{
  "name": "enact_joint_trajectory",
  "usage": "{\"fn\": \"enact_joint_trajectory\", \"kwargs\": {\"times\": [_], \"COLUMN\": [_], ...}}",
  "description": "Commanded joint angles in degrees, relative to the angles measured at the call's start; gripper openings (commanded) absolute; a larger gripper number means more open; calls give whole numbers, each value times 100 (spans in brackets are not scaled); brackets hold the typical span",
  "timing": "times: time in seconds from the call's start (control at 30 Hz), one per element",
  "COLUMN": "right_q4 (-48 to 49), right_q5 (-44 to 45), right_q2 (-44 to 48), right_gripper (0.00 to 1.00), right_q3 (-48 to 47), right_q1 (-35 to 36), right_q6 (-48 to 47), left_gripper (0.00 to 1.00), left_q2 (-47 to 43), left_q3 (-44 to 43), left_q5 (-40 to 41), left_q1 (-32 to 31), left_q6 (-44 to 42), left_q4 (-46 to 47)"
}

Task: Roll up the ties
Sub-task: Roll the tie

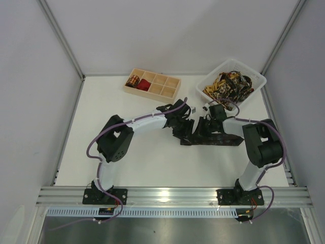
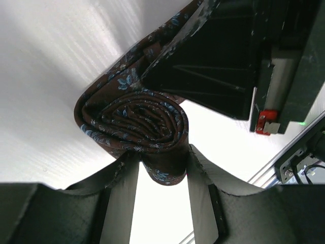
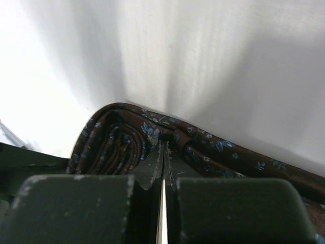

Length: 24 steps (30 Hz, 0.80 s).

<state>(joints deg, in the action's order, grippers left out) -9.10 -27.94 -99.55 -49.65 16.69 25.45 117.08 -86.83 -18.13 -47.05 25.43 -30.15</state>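
A dark brown tie [image 1: 219,139] with small blue flowers lies across the middle of the table. Its left end is wound into a coil [image 2: 134,119]. My left gripper [image 2: 162,158] is partly open around the lower edge of that coil, one finger on each side. My right gripper [image 3: 163,146] is shut, and its tips press into the fold where the coil [image 3: 114,140] meets the flat tail [image 3: 233,152]. In the top view, the left gripper [image 1: 185,127] and right gripper [image 1: 206,124] meet over the tie's left part.
A pale wooden compartment tray [image 1: 163,90] at the back holds a small patterned coil [image 1: 133,80] and a red coil [image 1: 143,85]. A white basket [image 1: 254,76] at the back right holds gold-and-black ties [image 1: 228,86]. The right gripper's dark body [image 2: 223,56] hangs close above the coil.
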Motion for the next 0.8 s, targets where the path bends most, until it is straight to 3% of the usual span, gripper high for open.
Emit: {"fn": "enact_joint_trajectory", "kwargs": {"times": [0.0, 0.3, 0.6, 0.77], "right_q4": [320, 778, 1112, 508], "right_q5": [-324, -598, -774, -355], "right_q2": [-311, -329, 145, 523], "right_gripper": [0, 0, 0, 0], "right_q3": [201, 227, 500, 220], "right_q1": [238, 1073, 1381, 1416], "right_q6": [231, 846, 1453, 1192], "left_gripper": [45, 46, 47, 47], "left_q2": [-106, -510, -871, -827], "left_q3": [60, 579, 1010, 940], "left_q5": [125, 319, 415, 389], "left_q1": [47, 205, 301, 293], "left_q6": [-117, -214, -214, -205], "left_q4": [-122, -254, -255, -281]}}
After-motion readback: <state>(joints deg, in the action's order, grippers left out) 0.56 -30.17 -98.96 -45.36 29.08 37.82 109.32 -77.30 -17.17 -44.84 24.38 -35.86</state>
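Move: Between the left hand's half-open fingers sits the tie roll, its middle within about 2 cm of the pads; clear table lies some 6 cm left of that hand and 3 cm back. From the closed right fingertips the roll is about 4 cm left and 1 cm back. From the left hand, the tie's pointed end is roughly 27 cm right and 1 cm back, the white basket 25 cm ahead and 21 cm right, the divided box 25 cm ahead and 17 cm left. Drawing the roll left across the table, the left hand keeps its pinch and travels about 6 cm left and 3 cm back, hardly changing height. Behind it the right hand, still shut with its tips against the tie just right of the coil, follows some 8 cm left, then bends back about 5 cm, closing on the left hand; both wrists tilt only slightly. ##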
